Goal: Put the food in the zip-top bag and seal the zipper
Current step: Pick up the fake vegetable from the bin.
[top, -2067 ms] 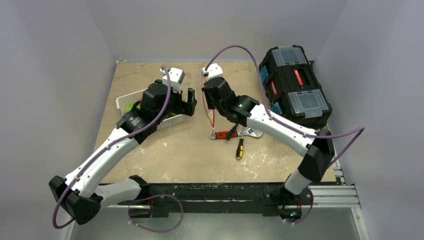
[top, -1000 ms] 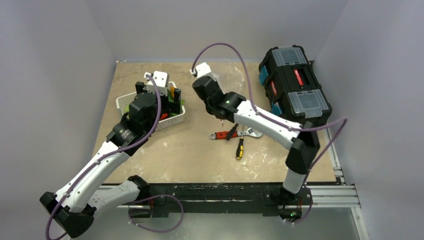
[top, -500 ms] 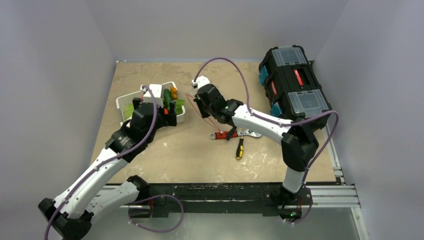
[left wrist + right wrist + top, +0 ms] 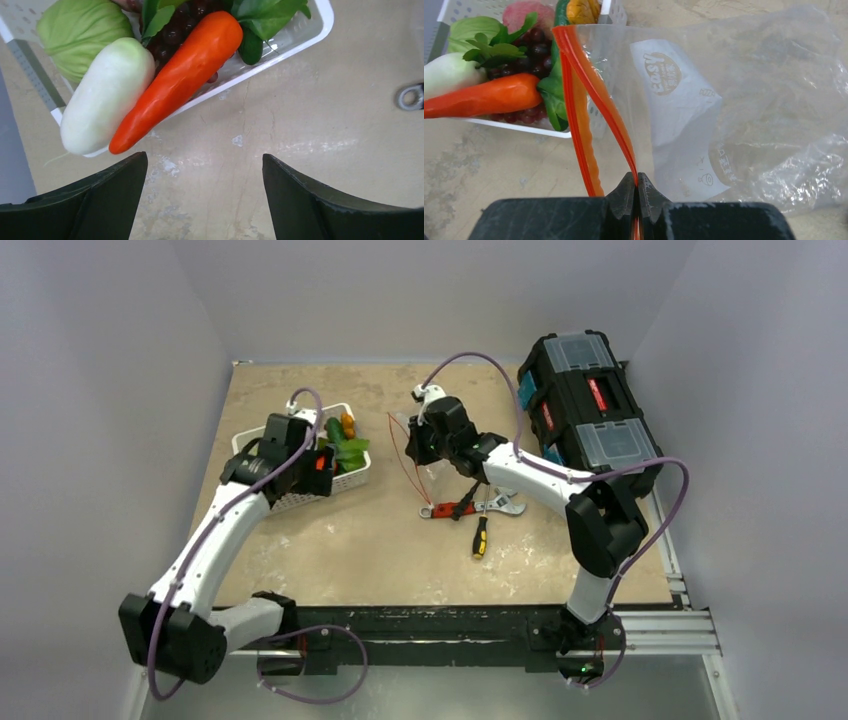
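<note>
The food lies in a white slatted basket [image 4: 292, 42]: an orange carrot [image 4: 175, 75], a white radish [image 4: 107, 95], a green cabbage [image 4: 82, 30], dark grapes [image 4: 175, 30] and leafy greens [image 4: 265, 15]. My left gripper [image 4: 205, 165] hovers open over the bare table just in front of the basket, and the carrot's tip is near its left finger. My right gripper [image 4: 636, 182] is shut on the red-orange zipper [image 4: 594, 95] of the clear zip-top bag [image 4: 749, 100]. It holds the bag's mouth apart beside the basket, and the white label [image 4: 664, 75] shows through the plastic.
A red-handled wrench [image 4: 470, 508] and a yellow-black screwdriver [image 4: 481, 537] lie on the table near the right arm. A black toolbox [image 4: 585, 405] stands at the back right. The basket [image 4: 300, 498] sits at the left, under the left arm.
The left gripper has shifted a little left along the basket. The right gripper has moved down with the bag's zipper strip still pinched.
</note>
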Available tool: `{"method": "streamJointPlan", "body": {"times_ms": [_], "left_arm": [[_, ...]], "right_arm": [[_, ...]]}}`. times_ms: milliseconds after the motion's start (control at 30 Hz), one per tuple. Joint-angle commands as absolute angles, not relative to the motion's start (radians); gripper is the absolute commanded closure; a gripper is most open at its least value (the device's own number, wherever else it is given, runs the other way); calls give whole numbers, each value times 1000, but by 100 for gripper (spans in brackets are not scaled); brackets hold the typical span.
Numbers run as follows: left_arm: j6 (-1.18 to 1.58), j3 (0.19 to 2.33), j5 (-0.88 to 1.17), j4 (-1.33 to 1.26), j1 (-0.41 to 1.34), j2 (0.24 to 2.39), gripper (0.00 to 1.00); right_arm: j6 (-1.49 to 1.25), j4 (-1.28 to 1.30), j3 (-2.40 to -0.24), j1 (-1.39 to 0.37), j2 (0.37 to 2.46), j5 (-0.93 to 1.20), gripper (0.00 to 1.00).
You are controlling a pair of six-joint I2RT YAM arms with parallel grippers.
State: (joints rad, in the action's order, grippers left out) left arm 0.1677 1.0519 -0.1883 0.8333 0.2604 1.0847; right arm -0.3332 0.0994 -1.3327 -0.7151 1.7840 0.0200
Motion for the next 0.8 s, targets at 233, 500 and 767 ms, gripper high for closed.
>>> {"method": "streamJointPlan", "body": {"times_ms": [233,500,767], "left_arm": [[-64,1284,-241,840,253,1420,28],[-105,1396,-177,845,253,1587,48],[-104,1444,-176,826,253,1716,52]], "right_arm": [[-316,6,-1274,-724,1729,60,100],[-305,-20,-1265,-726,1733,61,100],[-300,-34,-1255,-725,1733,72,100]]}}
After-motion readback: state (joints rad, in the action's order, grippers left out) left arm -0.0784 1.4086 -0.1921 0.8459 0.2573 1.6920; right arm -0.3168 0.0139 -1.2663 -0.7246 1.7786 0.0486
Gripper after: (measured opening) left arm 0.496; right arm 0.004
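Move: The carrot, lying slantwise along the bin's near edge, has its middle about 9 cm ahead of the left hand, 1 cm to its left and some 9 cm below. The white radish lies about 6 cm to the carrot's left and level with it; the grapes about 6 cm beyond it and 2 cm to its right; the leafy greens 5 cm beyond and 10 cm to its right. From the right hand, the carrot is roughly 23 cm left, 3 cm back and 7 cm below. Over the carrot's thicker, upper half comes the left hand: a short dip, then forward about 10 cm over the bin's near edge, sinking again at the end, some 6 cm down in all. Its fingers tip about 15 degrees further downward and close from wide to half open, one on each side of the carrot; contact can't be seen. The right hand keeps pinching the bag by its zipper edge, nearly still. ##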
